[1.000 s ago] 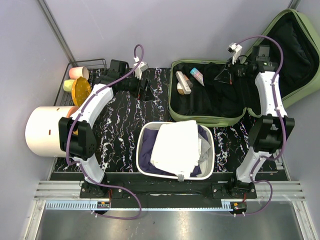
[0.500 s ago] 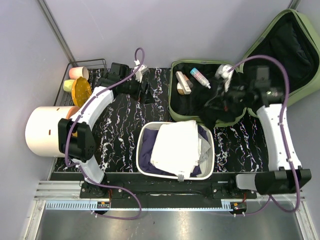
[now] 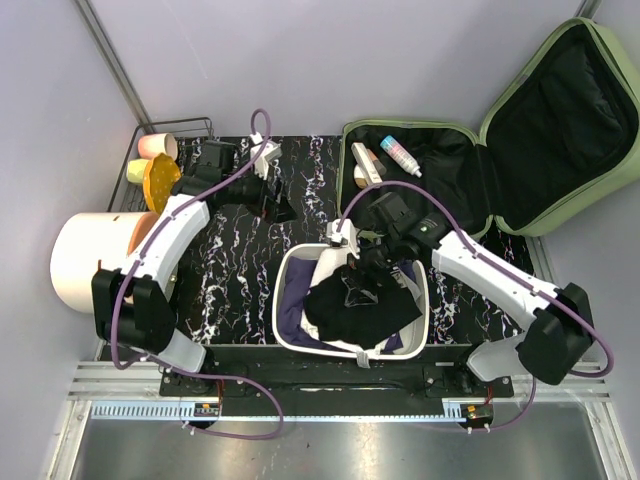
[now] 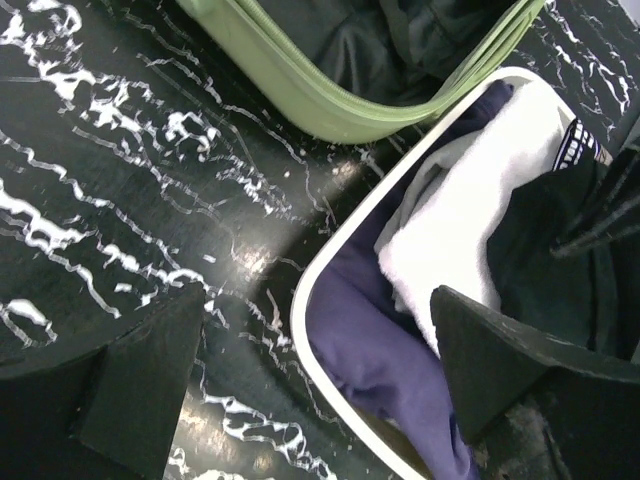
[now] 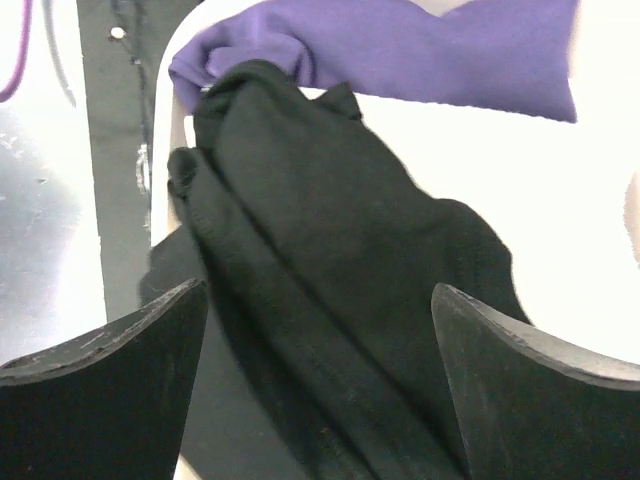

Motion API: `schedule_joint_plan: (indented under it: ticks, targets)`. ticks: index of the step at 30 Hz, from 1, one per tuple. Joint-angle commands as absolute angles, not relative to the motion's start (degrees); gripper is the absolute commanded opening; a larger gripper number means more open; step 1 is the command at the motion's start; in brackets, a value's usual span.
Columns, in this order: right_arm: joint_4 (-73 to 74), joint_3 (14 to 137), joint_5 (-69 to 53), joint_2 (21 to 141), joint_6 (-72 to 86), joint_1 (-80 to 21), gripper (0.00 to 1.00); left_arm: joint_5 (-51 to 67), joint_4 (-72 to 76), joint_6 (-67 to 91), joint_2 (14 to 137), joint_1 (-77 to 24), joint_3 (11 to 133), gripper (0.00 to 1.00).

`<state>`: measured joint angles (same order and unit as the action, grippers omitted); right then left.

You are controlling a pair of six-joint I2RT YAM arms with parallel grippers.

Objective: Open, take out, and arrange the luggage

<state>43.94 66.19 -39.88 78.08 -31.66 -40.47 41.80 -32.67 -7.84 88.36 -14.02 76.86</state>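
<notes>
The olive-green luggage (image 3: 343, 185) lies open at the back right, its lid (image 3: 560, 110) leaning on the wall; its green edge (image 4: 330, 105) also shows in the left wrist view. My right gripper (image 3: 362, 272) (image 5: 320, 295) hangs open just above a black garment (image 3: 360, 315) (image 5: 340, 260). The garment lies loose on a white towel (image 5: 560, 250) in the white bin (image 3: 279, 305). Left of the bin's rim (image 4: 330, 260), my left gripper (image 3: 278, 205) (image 4: 315, 310) is open and empty over the marbled table.
A small bottle (image 3: 400, 155) and a cream box (image 3: 367, 163) lie in the luggage's black lining. Purple cloth (image 4: 370, 340) fills the bin's left side. A white cylinder (image 3: 90, 260) and a wire rack (image 3: 175, 125) with cups and an orange plate stand at the left.
My right arm swung from the luggage to the bin with the black garment, then opened and let it drop on the towel. The left arm shifted slightly to the left and front.
</notes>
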Motion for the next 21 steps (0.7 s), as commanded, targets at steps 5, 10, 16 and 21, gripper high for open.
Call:
schedule_joint_plan:
  ticks: [5,10,16,21]
  targets:
    - [43.41,77.85,-35.67,82.43,-37.26,-40.52,1.0,41.57,-33.75,-11.07,79.72,-10.11,73.83,0.99]
    - [46.84,77.61,-36.13,87.25,-38.86,-41.75,0.99,41.49,-38.31,-13.08,79.8,-9.14,76.81,0.99]
    - [48.08,69.46,-31.65,94.13,-39.36,-36.74,0.99,33.85,-50.96,-18.8,80.42,-6.78,83.58,0.99]
    - [48.51,66.18,-28.04,90.97,-41.57,-34.37,0.99,32.43,-58.34,-22.4,79.45,-3.08,85.69,0.99]
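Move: The black clothes lie bunched in the white basin, their middle about 10 cm below the open right hand, roughly 5 cm back and 2 cm to its right. The white towel is under them, its middle some 3 cm back and 1 cm to the hand's left, and the purple cloth's bare part is 14 cm left and 7 cm back. The suitcase base lies 25 cm ahead, 16 cm right. From the left hand the black clothes are about 22 cm back, 19 cm right and 14 cm lower. The right hand, still wide open, comes down with its fingertips onto the forward part of the black clothes: it first works forward and up a few centimetres, then drops about 12 cm while easing to the right, fingers tipping some 15 degrees steeper. The left hand, empty and open, draws off about 8 cm left and rises some, away from the basin. ##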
